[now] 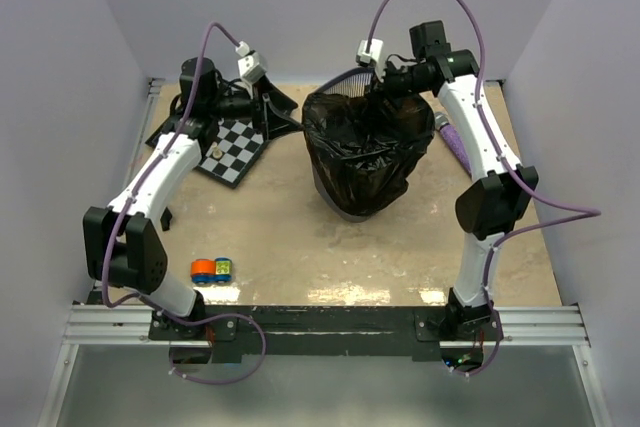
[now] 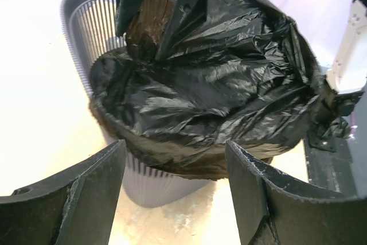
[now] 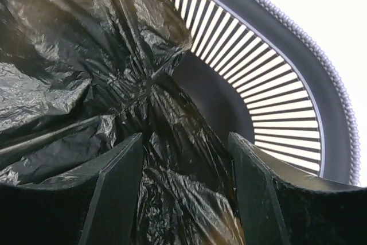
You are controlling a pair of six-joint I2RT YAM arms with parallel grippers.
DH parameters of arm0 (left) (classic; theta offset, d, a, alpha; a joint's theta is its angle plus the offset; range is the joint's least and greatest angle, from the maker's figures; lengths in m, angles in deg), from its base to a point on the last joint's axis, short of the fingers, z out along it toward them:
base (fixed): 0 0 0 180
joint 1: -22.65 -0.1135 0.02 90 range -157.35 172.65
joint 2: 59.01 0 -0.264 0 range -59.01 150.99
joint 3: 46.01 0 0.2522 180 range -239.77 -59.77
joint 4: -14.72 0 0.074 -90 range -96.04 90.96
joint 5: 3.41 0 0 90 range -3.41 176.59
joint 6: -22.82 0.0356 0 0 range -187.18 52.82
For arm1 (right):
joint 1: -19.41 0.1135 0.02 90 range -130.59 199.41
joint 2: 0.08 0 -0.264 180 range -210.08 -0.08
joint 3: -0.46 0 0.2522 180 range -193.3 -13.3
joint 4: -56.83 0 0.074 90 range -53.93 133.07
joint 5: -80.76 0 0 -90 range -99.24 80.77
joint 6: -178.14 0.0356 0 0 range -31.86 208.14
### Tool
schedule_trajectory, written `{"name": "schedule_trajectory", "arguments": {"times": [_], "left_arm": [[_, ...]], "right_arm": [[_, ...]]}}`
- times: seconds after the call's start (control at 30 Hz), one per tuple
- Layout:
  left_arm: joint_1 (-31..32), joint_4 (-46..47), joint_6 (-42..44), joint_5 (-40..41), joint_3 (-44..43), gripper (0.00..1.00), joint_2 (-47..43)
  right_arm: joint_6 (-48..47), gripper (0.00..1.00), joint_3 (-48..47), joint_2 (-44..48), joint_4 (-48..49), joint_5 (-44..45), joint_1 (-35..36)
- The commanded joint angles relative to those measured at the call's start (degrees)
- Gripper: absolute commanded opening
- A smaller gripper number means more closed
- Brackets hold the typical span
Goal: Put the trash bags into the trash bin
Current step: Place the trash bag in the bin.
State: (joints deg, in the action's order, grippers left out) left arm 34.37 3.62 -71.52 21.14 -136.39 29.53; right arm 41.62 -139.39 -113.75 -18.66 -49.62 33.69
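Observation:
The trash bin (image 1: 350, 82), a grey wire-mesh basket, stands mid-table with a glossy black trash bag (image 1: 365, 142) draped over its mouth and down its sides. In the left wrist view the bag (image 2: 218, 84) covers most of the bin (image 2: 86, 21). My left gripper (image 2: 175, 144) is open just short of the bin's left side, with nothing between its fingers (image 2: 92, 193). My right gripper (image 1: 385, 82) reaches over the back rim. In its own view it (image 3: 184, 139) is open inside the bin (image 3: 321, 84), with crinkled bag film (image 3: 69, 55) lying between and under its fingers.
A checkerboard mat (image 1: 232, 147) lies at the back left under the left arm. A purple glittery microphone (image 1: 452, 137) rests to the right of the bin by the right arm. A small orange and blue object (image 1: 210, 269) sits near the front left edge.

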Motion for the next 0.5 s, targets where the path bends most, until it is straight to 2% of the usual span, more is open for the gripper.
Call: {"name": "schedule_trajectory", "arguments": {"times": [0.0,0.03,0.07,0.2,0.27,0.47], "left_arm": [[0.31,-1.87,3.73,0.76,-3.8,0.74,1.99],[0.49,-1.52,3.64,1.02,-3.89,0.74,2.26],[0.66,-1.34,3.55,1.03,-3.8,0.74,2.61],[1.19,0.58,2.5,2.34,-4.77,0.73,4.36],[1.19,3.39,0.66,3.31,-4.94,0.73,4.98],[1.19,4.55,-1.46,3.93,-8.54,0.72,7.44]], "right_arm": [[1.87,0.65,1.71,2.84,6.7,2.58,-0.05],[1.79,0.64,1.72,2.66,7.06,2.67,-0.05],[1.53,0.56,1.28,2.23,6.98,2.68,-0.05],[2.39,0.13,-1.53,0.91,6.89,-0.04,-0.57],[5.46,0.0,-1.97,0.99,9.77,-1.53,-1.1],[15.48,0.0,-2.33,0.91,21.63,-4.18,-3.38]]}}
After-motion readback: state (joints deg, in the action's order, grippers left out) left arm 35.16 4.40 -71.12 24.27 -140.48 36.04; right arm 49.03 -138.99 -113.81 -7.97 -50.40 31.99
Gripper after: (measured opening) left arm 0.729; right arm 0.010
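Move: The trash bag's loose far edge already lies between the right hand's open fingers, about 1 cm ahead and 1 cm left of the hand point, 1 cm below it. The bin's bare far rim is some 6 cm ahead of the right hand, 2 cm left and about level; the bin's middle lies 6 cm back, 2 cm left and 13 cm below. From the left hand, the bag's left edge is roughly 6 cm right, 1 cm ahead and 3 cm lower. Forward about 3 cm goes the right hand, towards the bin's far rim, its fingers shutting from well open to pinch the bag's loose far edge, then lifting some 2 cm with it as the wrist rolls slightly. The left hand, fingers staying open, eases forward about 3 cm along the bag's left edge and sinks roughly 2 cm, no grip taken. ##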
